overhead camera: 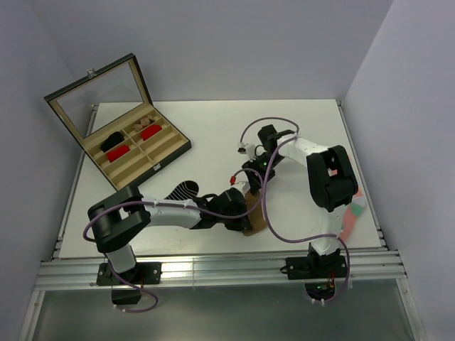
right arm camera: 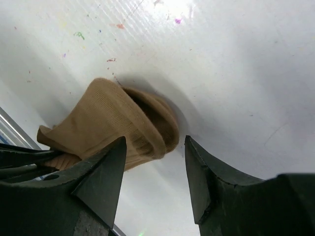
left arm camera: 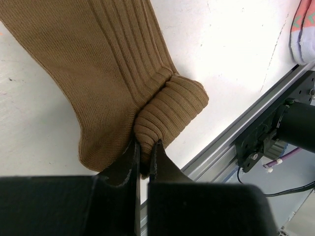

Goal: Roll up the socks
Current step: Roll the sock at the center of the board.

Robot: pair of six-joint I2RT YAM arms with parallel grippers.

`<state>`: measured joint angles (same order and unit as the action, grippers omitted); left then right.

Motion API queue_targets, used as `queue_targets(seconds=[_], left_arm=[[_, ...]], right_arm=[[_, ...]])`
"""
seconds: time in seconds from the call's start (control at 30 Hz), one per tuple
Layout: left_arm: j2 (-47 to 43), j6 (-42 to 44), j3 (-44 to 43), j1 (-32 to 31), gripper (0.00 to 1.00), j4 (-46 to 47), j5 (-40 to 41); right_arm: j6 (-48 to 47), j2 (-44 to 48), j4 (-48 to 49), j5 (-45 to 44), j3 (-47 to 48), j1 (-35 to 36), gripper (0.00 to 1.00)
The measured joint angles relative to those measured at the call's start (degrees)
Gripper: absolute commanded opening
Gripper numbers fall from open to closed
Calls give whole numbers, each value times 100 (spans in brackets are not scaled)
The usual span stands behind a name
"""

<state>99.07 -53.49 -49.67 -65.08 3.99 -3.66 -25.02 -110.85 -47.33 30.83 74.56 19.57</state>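
The tan-brown sock (left arm camera: 113, 73) lies flat near the table's front edge, one end rolled into a thick ribbed bundle (left arm camera: 170, 110). My left gripper (left arm camera: 145, 147) is shut on that rolled end. From above, the tan sock (overhead camera: 254, 226) is partly hidden under the left gripper (overhead camera: 244, 217). The sock's other end (right arm camera: 123, 123) gapes open just beyond my right gripper (right arm camera: 155, 147), which hangs open above the table with nothing between its fingers. The black sock with thin white stripes (overhead camera: 183, 190) lies partly under the left forearm. The right gripper (overhead camera: 247, 186) sits just beyond the left one.
An open wooden case (overhead camera: 135, 145) with a glass lid stands at the back left, holding red and black bundles. A coral-pink patterned sock (overhead camera: 353, 213) lies by the right arm's base; its edge (left arm camera: 302, 29) shows near the metal front rail (left arm camera: 231, 142).
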Motion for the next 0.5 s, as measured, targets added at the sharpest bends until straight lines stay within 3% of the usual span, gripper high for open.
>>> queue_targets(seconds=[0.2,0.3,0.5], left_arm=[[17,-28,-22,20,0,-37,-107],[24,-37,-35,59,0,-68,-177],[98,-31,-221,173,0,-350,-369]], right_arm=[[116,11,63,-24,46,-63,54],[96,-24,59,-15,57,-70,37],[48,-269,-33,24,144,-70,37]])
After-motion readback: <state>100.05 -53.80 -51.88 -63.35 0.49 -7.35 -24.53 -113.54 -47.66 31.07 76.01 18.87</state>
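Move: The brown sock's far end, a raised fold, lies just under the right fingers: about 2 cm to the hand's left, level with it in reach and 1 cm lower. The sock's rolled near end, in the left fingers, is some 12 cm back and 1 cm left of the right hand; the striped sock is about 24 cm to its left and 3 cm back. From the left hand, that far end lies around 12 cm ahead and 1 cm right. The right fingers come in on the brown sock's raised far end, one tip over the cloth and the other just outside its edge, closing by about a third yet still well open. The hand first eases barely forward, then sinks roughly 1 cm. The left hand stays put, keeping its pinch on the rolled near end and tilting some 5 degrees. ##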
